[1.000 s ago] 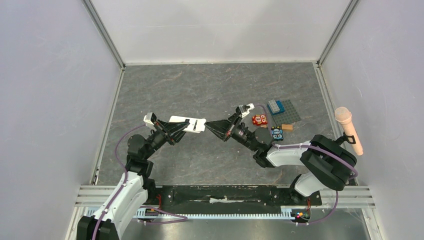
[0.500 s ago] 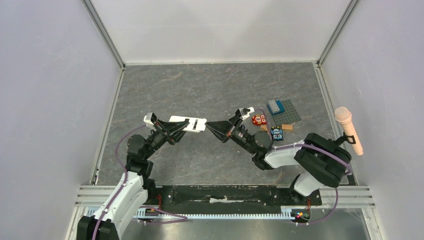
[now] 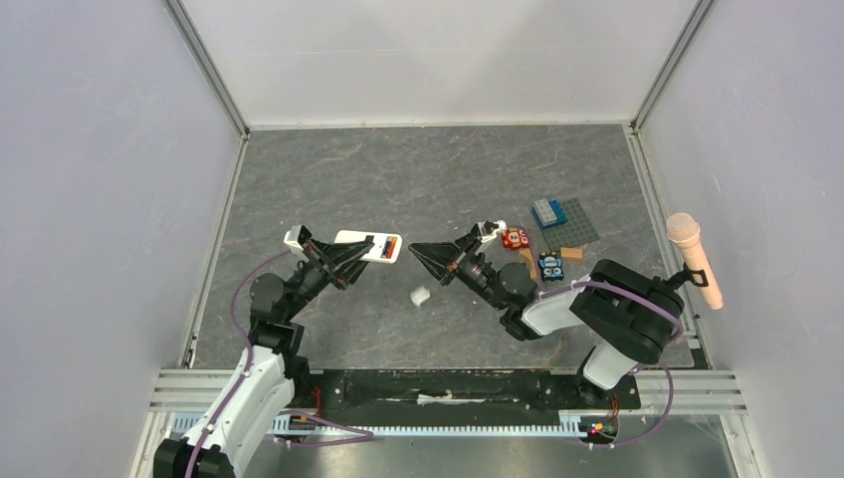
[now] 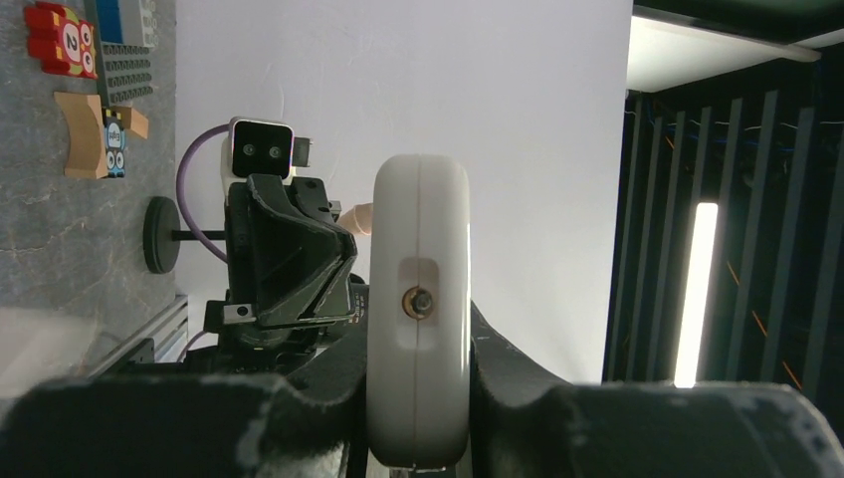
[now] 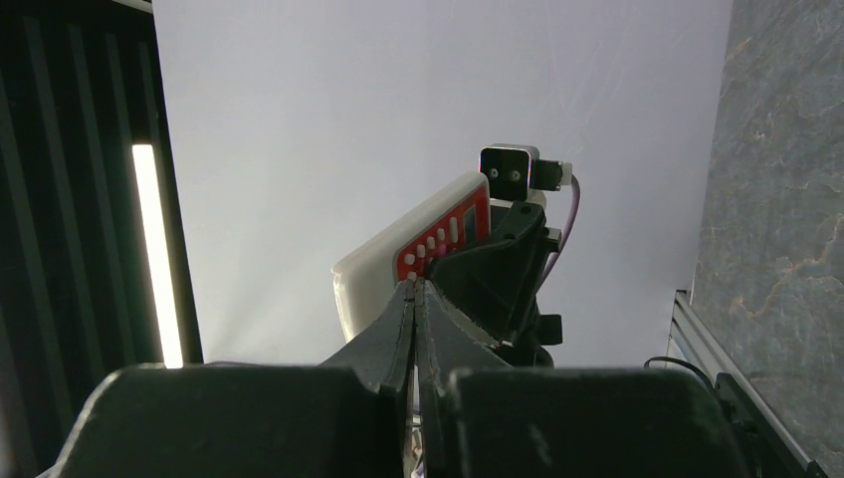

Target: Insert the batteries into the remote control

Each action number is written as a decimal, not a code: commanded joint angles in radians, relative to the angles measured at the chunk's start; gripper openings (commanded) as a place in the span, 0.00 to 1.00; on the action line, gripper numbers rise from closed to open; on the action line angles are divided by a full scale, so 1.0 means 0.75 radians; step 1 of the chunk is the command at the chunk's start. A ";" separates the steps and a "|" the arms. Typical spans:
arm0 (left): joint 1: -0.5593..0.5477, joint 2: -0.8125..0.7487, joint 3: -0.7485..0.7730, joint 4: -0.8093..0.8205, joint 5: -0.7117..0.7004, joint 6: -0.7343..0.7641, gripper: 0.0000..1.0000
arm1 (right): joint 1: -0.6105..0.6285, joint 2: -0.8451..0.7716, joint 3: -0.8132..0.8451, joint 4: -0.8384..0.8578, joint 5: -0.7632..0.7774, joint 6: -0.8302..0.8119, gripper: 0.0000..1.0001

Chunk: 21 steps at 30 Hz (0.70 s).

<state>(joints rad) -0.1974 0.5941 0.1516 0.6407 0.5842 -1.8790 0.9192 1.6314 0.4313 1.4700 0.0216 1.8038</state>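
My left gripper (image 3: pixel 360 253) is shut on the remote control (image 3: pixel 370 246), a white bar held level above the table. A red and dark patch shows at its right end. The left wrist view has the remote control (image 4: pixel 419 299) end-on between my fingers, with a small gold-ringed spot in a recess. My right gripper (image 3: pixel 415 251) is shut with nothing in it, its tip just right of the remote's end. From the right wrist, the remote control (image 5: pixel 423 244) shows its red button face beyond my closed tips (image 5: pixel 415 289). A small white cover piece (image 3: pixel 420 296) is below the gap. I cannot make out the batteries.
Toy blocks lie at the right: a red block (image 3: pixel 516 238), a blue brick on a grey plate (image 3: pixel 563 218), wooden pieces (image 3: pixel 571 253) and a blue-faced block (image 3: pixel 550 265). A pink microphone (image 3: pixel 694 257) leans at the right wall. Enclosure walls ring the grey floor.
The left gripper has drawn the remote slightly left, and its cover has come off, so red now shows at its end. A small white piece has appeared on the table below the gap. The right gripper stays shut.
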 commanded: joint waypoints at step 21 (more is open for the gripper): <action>0.006 -0.040 0.005 -0.296 0.018 0.336 0.02 | -0.017 -0.384 0.160 -1.326 -0.045 -0.950 0.53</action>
<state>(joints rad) -0.1974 0.5777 0.1516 0.4614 0.5850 -1.7363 0.9115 1.3834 0.3645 0.9916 -0.0330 1.4834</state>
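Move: The loose battery cover is below the right hand, roughly 22 cm down, about 1 cm back and 2 cm to the right. The remote's middle is some 8 cm to the right hand's left, about level fore and aft and around 1 cm higher, its open battery end just short of the fingertips. The red owl block is about 12 cm ahead and 22 cm right on the table. From the left hand, the cover is about 9 cm right, level fore and aft and 23 cm down. Still pinching the remote, the left fingers lower it about 3.5 cm. After a brief pause the right hand, touching nothing, drops some 6 cm and eases back a little, away from the remote's end and towards the cover; its shut fingers spread to nearly half open while the hand tips about 25 degrees, bringing the upward-pointing fingers to roughly level. ##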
